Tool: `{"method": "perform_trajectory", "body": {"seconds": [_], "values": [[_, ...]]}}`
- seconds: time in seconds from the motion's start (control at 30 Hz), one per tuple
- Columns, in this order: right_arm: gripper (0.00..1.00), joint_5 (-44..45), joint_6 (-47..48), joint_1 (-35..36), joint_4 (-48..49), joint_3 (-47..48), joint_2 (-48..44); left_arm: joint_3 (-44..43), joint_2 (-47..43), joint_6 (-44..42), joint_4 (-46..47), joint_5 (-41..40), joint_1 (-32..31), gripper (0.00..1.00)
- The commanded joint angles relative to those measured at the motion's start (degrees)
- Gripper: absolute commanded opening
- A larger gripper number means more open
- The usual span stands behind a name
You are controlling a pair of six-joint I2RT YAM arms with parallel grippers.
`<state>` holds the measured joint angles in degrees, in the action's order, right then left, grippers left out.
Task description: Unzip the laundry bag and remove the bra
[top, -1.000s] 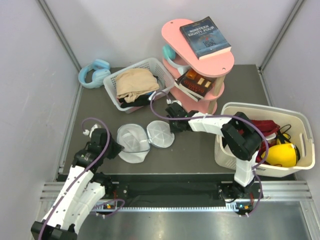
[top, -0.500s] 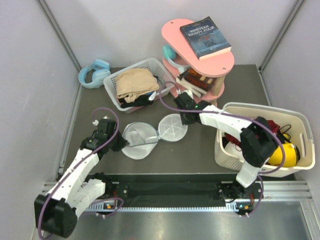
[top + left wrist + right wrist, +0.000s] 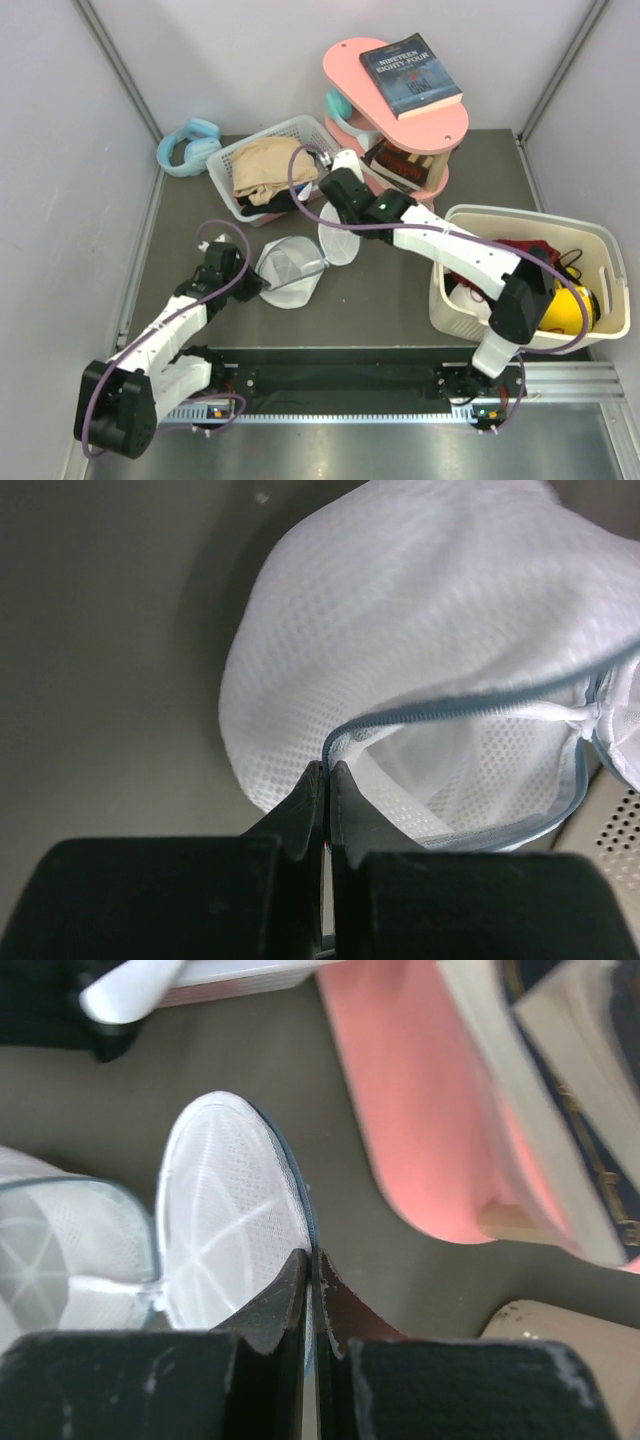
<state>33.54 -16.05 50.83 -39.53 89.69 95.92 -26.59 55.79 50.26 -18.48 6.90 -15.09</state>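
Observation:
The laundry bag [image 3: 290, 270] lies unzipped on the dark table, a white mesh pouch with a blue-teal zipper band [image 3: 450, 708]. Its two round halves stand apart. My left gripper [image 3: 256, 287] is shut on the zipper rim of the near half [image 3: 327, 768]. My right gripper [image 3: 337, 220] is shut on the rim of the other half [image 3: 340, 243], holding it tilted up on edge [image 3: 311, 1255]. In the right wrist view that half [image 3: 230, 1220] shows as a white mesh disc. The bra is hidden; only white mesh layers show inside the bag.
A white slatted basket [image 3: 232, 155] with beige cloth stands just behind the bag. A pink shelf [image 3: 440, 125] with books rises at the back right, close to my right wrist. A cream tub [image 3: 600, 240] sits at the right and blue headphones [image 3: 190, 145] at the back left.
Both arms carried the bag right and away from the front edge. The right gripper raised its half toward the basket, tipping it on edge. The left gripper followed with the near half.

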Motion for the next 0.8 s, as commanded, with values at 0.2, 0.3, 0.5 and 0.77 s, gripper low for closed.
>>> {"method": "perform_trajectory", "body": {"seconds": [0.2, 0.3, 0.5, 0.77], "values": [[0.0, -0.5, -1.3, 9.5, 0.7, 5.9, 5.6, 7.2, -0.7, 1.4, 7.4, 0.0, 0.2, 0.0], [0.0, -6.5, -2.7, 10.4, 3.8, 5.6, 5.6, 8.7, -1.1, 2.3, 8.3, 0.1, 0.2, 0.0], [0.0, -22.5, -4.2, 11.3, 10.9, 3.1, 7.1, 10.3, -2.5, 4.0, 9.1, 0.0, 0.2, 0.0], [0.08, -46.5, -3.3, 12.4, 19.7, 1.8, 11.2, 11.1, -3.1, 5.3, 9.3, -0.1, 0.2, 0.0]]}}
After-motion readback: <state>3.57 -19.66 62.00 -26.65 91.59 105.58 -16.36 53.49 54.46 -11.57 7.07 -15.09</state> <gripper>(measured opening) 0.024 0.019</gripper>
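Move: The laundry bag's open body lies roughly 15 cm to the left, 7 cm back and 16 cm below the right hand, which already pinches the rim of the bag's raised lid. Some 18 cm left and 20 cm ahead of that hand stands the grey basket, and the pink shelf's middle is about 8 cm right and 15 cm ahead. The bag's middle lies around 6 cm right, 5 cm ahead and 2 cm below the left hand, shut on its zipper edge. The bag's lid, still pinched by its rim, is carried by the right hand left and back over the open body towards the left hand, roughly 20 cm in all and sinking slightly, the wrist swinging some 30 degrees counter-clockwise with some tip and roll. The left hand keeps its grip on the zipper edge and lowers it about 4 cm, drawing back slightly, then holds. ##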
